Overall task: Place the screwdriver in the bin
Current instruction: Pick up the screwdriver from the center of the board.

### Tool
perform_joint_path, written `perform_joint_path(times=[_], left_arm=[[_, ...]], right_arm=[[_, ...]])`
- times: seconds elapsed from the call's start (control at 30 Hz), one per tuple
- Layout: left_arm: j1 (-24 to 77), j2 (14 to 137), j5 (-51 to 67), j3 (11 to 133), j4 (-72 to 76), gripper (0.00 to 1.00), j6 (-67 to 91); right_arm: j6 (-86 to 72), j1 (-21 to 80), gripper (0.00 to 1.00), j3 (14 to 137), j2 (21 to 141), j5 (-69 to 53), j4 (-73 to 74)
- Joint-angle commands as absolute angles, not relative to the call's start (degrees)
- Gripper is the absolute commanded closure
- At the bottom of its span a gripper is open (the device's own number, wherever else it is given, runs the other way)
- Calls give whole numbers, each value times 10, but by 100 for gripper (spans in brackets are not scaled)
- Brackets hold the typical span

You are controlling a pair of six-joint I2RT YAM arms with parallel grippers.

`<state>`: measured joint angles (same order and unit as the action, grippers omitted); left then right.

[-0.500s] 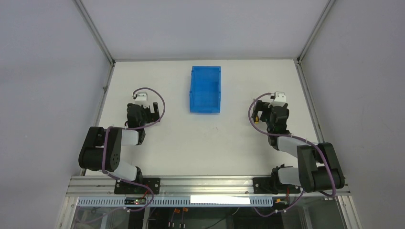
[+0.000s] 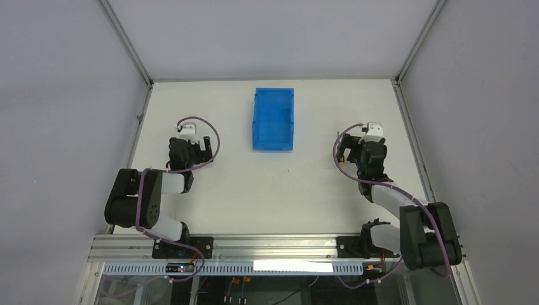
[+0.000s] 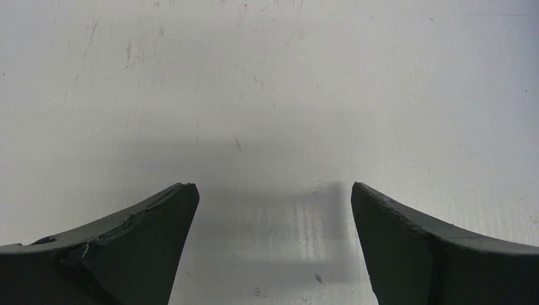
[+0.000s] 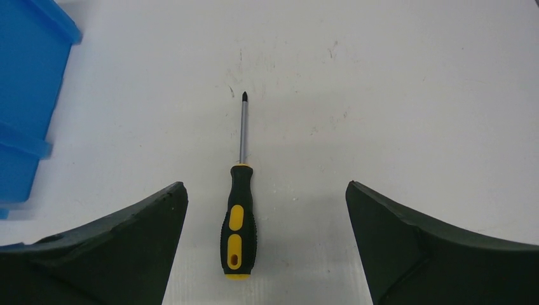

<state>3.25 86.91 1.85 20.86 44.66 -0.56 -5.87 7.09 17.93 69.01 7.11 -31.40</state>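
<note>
The screwdriver [image 4: 239, 219] lies flat on the white table, black handle with yellow inlays toward me and thin shaft pointing away. My right gripper [image 4: 266, 185] hangs over it, open wide, with the handle between the fingers, nearer the left one and touching neither. The blue bin [image 2: 273, 119] stands at the far middle of the table; its corner [image 4: 25, 95] shows at the left of the right wrist view. My left gripper [image 3: 273, 185] is open above bare table, holding nothing. From above, the right gripper [image 2: 368, 150] hides most of the screwdriver.
The left gripper [image 2: 189, 147] sits left of the bin, the right one to its right. Metal frame rails [image 2: 407, 127] and grey walls border the table on both sides and at the back.
The right arm has moved slightly to the right, shifting its gripper a little. The left arm and the bin have not moved.
</note>
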Motion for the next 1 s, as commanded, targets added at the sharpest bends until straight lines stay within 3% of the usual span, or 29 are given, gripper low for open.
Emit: perform_joint_path(times=[0.0,0.33,0.6,0.97], left_arm=[[25,864,18,219,462,0,-1],[25,864,18,219,463,0,-1],[25,863,18,219,462,0,-1],[25,864,18,219,462,0,-1]], right_arm=[[-58,70,1,233,633,79,-239],[-45,70,1,434,548,81,20],[-29,70,1,664,594,45,196],[-27,70,1,906,673,30,317]])
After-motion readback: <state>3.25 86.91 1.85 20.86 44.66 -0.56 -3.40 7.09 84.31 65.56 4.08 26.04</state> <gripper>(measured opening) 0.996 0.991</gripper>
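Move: The screwdriver lies on the table almost under the right hand, some 3 cm to its left, about 2 cm ahead and roughly 7 cm below, shaft pointing forward. From that hand, the blue bin's middle is about 27 cm to the left and 12 cm ahead, some 5 cm lower. From the left hand, the screwdriver is about 50 cm to the right, level in reach and 4 cm lower. Straight up and fast, the right hand rises some 33 cm, away from the screwdriver and the table, drifting only slightly forward. On the way the wrist tips the fingers up by about 10 degrees; they stay wide open and empty. ##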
